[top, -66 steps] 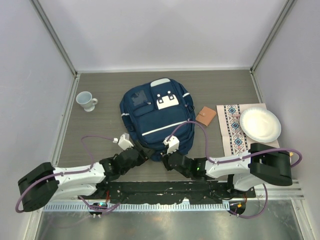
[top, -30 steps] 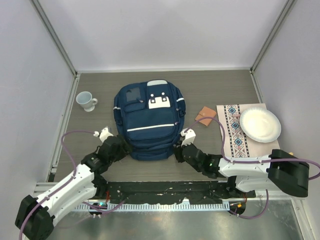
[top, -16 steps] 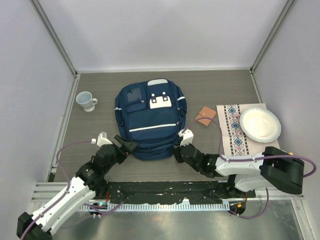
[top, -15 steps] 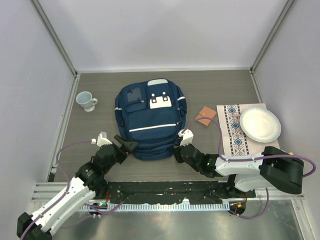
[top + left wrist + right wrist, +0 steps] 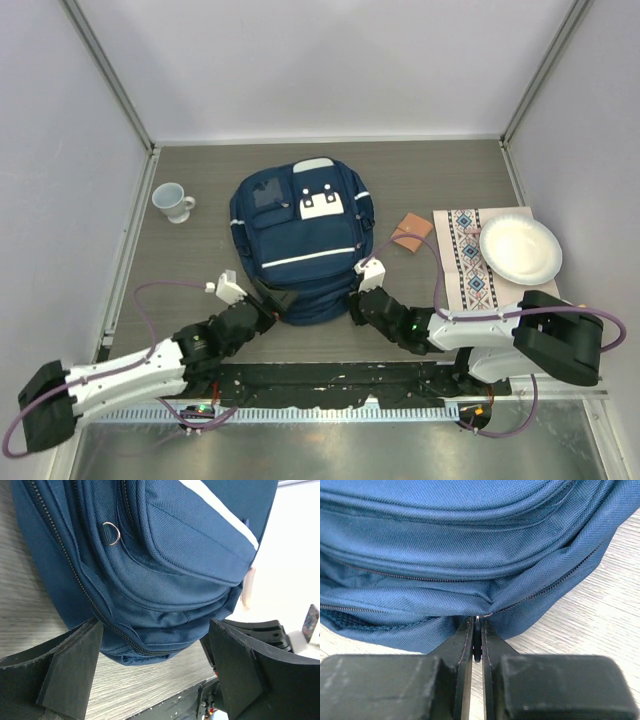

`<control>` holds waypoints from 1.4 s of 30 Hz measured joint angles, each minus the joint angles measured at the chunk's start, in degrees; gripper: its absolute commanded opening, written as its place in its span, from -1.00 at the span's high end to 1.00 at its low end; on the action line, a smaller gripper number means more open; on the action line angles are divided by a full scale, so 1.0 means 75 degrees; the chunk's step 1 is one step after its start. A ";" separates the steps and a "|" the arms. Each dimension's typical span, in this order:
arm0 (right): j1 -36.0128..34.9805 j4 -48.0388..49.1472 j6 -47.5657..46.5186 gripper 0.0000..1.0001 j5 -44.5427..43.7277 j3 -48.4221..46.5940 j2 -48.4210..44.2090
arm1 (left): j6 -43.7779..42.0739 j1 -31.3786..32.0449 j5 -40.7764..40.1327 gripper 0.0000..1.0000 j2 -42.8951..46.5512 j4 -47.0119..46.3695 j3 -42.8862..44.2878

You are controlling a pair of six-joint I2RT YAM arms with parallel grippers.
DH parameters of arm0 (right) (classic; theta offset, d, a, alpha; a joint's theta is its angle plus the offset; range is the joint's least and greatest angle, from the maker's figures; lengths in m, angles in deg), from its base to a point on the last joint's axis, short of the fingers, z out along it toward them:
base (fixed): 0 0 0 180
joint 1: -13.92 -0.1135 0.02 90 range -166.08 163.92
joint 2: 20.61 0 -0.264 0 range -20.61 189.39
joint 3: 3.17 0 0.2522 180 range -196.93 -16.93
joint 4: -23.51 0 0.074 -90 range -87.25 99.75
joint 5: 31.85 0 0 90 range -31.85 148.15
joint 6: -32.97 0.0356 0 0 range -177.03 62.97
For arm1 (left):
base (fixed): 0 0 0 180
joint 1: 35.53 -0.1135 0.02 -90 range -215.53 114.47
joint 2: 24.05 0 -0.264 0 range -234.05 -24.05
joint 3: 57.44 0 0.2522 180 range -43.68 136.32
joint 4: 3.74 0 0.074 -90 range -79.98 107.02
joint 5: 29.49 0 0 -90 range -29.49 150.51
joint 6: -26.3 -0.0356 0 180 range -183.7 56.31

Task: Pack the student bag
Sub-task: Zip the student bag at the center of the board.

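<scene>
The student bag, navy with white stripes and a white patch, lies flat in the middle of the table with its bottom toward the arms. My left gripper is open at the bag's near left corner. In the left wrist view that corner bulges between the spread fingers without being gripped. My right gripper sits at the near right corner. In the right wrist view it is shut on a thin metal zipper pull at the bag's bottom seam.
A white mug stands at the left. A small brown wallet lies right of the bag. Further right, a patterned cloth carries a white plate. Walls enclose the table on three sides.
The left gripper has opened, let go of the bag and slid right along its near edge. The bag was turned straighter and now rests still. The right gripper keeps its grip.
</scene>
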 measured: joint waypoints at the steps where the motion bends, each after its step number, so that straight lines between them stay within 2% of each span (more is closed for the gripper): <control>1: 0.0006 -0.0026 -0.0023 0.98 -0.0029 0.0000 0.0000 | 0.0079 0.0332 -0.0251 -0.83 -0.0268 -0.0175 0.0000; 5: 0.0041 -0.0122 -0.0076 0.98 -0.0128 0.0000 -0.0006 | 0.0408 0.1218 -0.1250 -0.84 -0.1501 -0.0976 0.0073; 8: 0.0050 -0.0160 -0.0087 0.98 -0.0154 0.0000 -0.0047 | 0.0463 0.1335 -0.1580 -0.65 -0.2381 -0.1483 0.0283; 9: 0.0050 -0.0184 -0.0093 0.98 -0.0172 0.0003 -0.0082 | 0.0455 0.1349 -0.1623 -0.36 -0.2585 -0.1574 0.0344; 11: 0.0050 -0.0204 -0.0099 0.98 -0.0178 0.0020 -0.0210 | 0.0469 0.1384 -0.1664 0.05 -0.2987 -0.1821 0.0434; 12: 0.0050 -0.0236 -0.0105 0.98 -0.0210 0.0044 -0.0289 | 0.0478 0.1396 -0.1661 0.48 -0.3092 -0.1874 0.0437; 15: 0.0061 -0.0306 -0.0105 0.98 -0.0254 0.0166 -0.0565 | 0.0606 0.1419 -0.1664 1.00 -0.3223 -0.2069 0.0315; 18: 0.0047 -0.0303 -0.0102 0.98 -0.0201 0.0224 -0.0737 | 0.0778 0.1469 -0.1719 1.00 -0.2693 -0.2092 0.0087; 20: 0.0038 -0.0291 -0.0093 0.98 -0.0114 0.0256 -0.0825 | 0.0842 0.1478 -0.1798 1.00 -0.1935 -0.1565 0.0009; 27: -0.0090 0.0035 -0.0052 0.98 0.0286 0.0256 -0.0906 | 0.0950 0.1457 -0.2620 1.00 0.2270 0.2713 0.0356; 31: -0.0093 0.0195 -0.0035 0.98 0.0396 0.0224 -0.0749 | 0.0825 0.1445 -0.2996 1.00 0.3742 0.4613 0.0609; 34: -0.0096 0.0210 -0.0035 0.98 0.0402 0.0163 -0.0469 | 0.0778 0.1445 -0.3115 1.00 0.3622 0.5336 0.0845; 39: 0.0105 0.0061 -0.0029 0.98 0.0417 -0.0061 -0.0201 | 0.0737 0.1445 -0.3334 1.00 0.1664 0.5948 0.1757; 42: 0.0548 -0.0067 -0.0020 0.99 0.0583 -0.0117 -0.0201 | 0.0388 0.1419 -0.3398 0.98 0.1017 0.5960 0.2192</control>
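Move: The left hand, open, has the student bag's near edge, beside the main zip, some 3 cm to its right and 2 cm below, level with it fore and aft; the bag's white stripe is about 9 cm ahead and 5 cm right. From the right hand, already shut on the zip pull, that near edge lies around 12 cm left at about its own height, and the brown notebook roughly 17 cm ahead and 14 cm right. The left hand slips about 3 cm right and a little down onto the near edge of the bag, shuts its fingers on the fabric beside the zip, then hauls it some 12 cm to the left while rising about 5 cm, the hand swinging counter-clockwise and its left side rolling up some 20 degrees. Meanwhile the right hand keeps its pinch on the zip pull at the near right of the bag and holds close to its place, easing a couple of centimetres up, partly back down, and lastly a little forward. ##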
